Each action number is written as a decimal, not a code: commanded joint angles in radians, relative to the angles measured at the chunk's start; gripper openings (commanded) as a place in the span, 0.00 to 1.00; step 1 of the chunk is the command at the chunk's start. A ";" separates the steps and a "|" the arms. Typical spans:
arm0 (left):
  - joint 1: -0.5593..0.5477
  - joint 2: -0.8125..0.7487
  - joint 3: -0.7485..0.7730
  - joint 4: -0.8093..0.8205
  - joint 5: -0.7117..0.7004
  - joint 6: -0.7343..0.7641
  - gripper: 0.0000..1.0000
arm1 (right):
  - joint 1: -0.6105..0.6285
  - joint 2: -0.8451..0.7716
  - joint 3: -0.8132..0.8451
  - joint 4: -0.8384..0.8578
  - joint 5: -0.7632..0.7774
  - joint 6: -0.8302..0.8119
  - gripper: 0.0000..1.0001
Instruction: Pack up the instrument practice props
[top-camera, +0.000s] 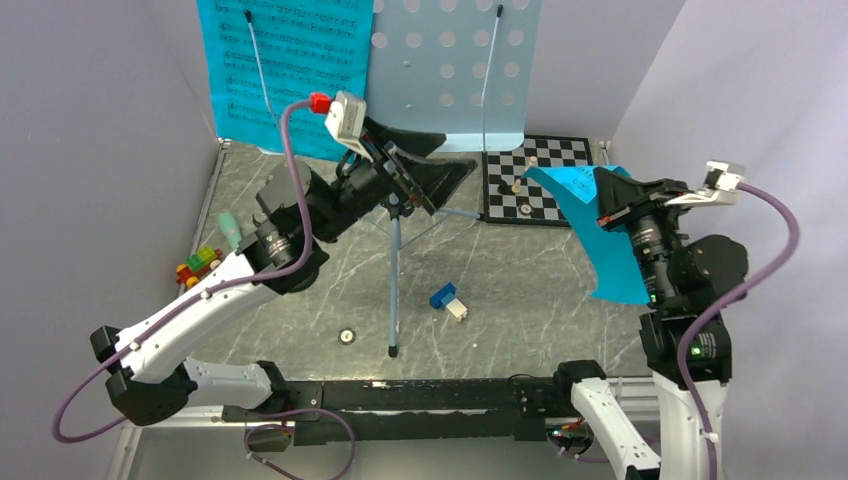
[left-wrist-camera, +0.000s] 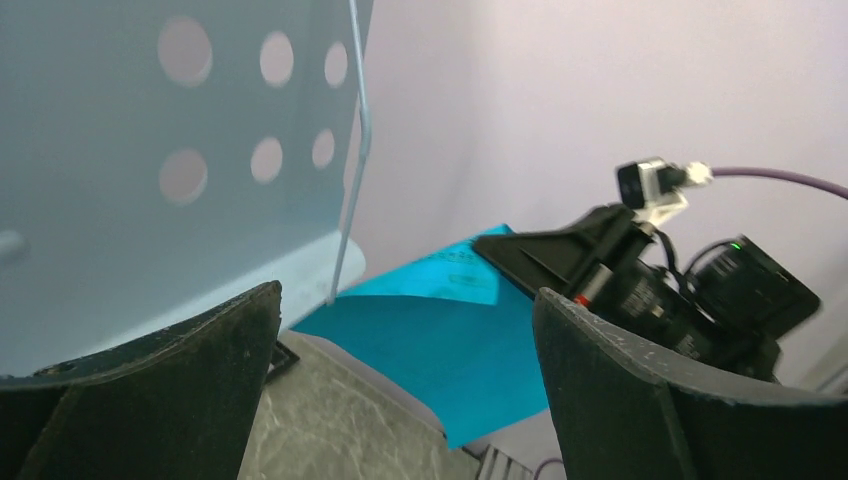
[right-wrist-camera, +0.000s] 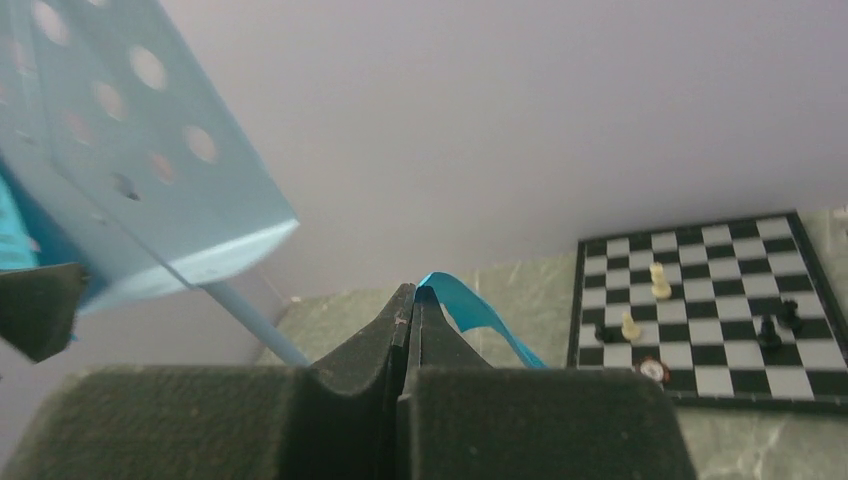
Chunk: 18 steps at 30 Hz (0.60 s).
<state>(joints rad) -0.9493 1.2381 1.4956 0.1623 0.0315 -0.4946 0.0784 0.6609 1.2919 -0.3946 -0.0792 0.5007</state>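
The pale-blue music stand (top-camera: 450, 70) stands at the back, its perforated desk facing me. One cyan sheet-music page (top-camera: 290, 70) rests on the desk's left half. My left gripper (top-camera: 438, 158) is open just below the desk's ledge, nothing between its fingers (left-wrist-camera: 405, 300). My right gripper (top-camera: 603, 192) is shut on the second cyan page (top-camera: 610, 250), which hangs curled from it at the right. That pinched page (right-wrist-camera: 470, 310) shows beside the shut tips (right-wrist-camera: 408, 295). The mint-green microphone (top-camera: 230, 232) lies at the left edge. A small round disc lies near the front.
A chessboard (top-camera: 535, 178) with pieces lies at the back right, under the held page. A toy car sits by the microphone. A blue-white block (top-camera: 449, 300) lies mid-table, right of the stand's pole (top-camera: 396, 270). Walls close in on three sides.
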 joint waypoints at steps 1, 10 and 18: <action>-0.031 -0.070 -0.102 0.044 0.016 -0.028 0.99 | 0.004 -0.014 -0.113 0.016 0.000 0.019 0.00; -0.051 -0.289 -0.449 0.027 -0.028 -0.146 0.99 | 0.003 -0.073 -0.379 0.057 -0.043 0.098 0.00; -0.126 -0.428 -0.774 0.007 -0.086 -0.292 0.99 | 0.004 -0.102 -0.562 0.048 0.001 0.100 0.00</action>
<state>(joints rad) -1.0416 0.8501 0.8211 0.1535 -0.0143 -0.6849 0.0788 0.5770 0.7757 -0.3767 -0.1127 0.5907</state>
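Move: The right fingers, closed on the blue music sheet, are bound for the open table short of the chessboard, roughly 12 cm ahead, 3 cm left and 47 cm below. The chessboard's middle lies some 35 cm ahead and 8 cm right; the blue-and-white toy is about 8 cm ahead and 19 cm left, both at table level. From the empty left hand the sheet is around 18 cm right, 3 cm back and 14 cm lower. Keeping the sheet pinched in its shut fingertips, the right hand sinks about 20 cm towards the open table in front of the chessboard, easing slightly forward early on, while its fingers tip down some 25 degrees. The left hand, empty and wide open, comes down nearly as far alongside, drawing a little back as its fingers tip downward too. ##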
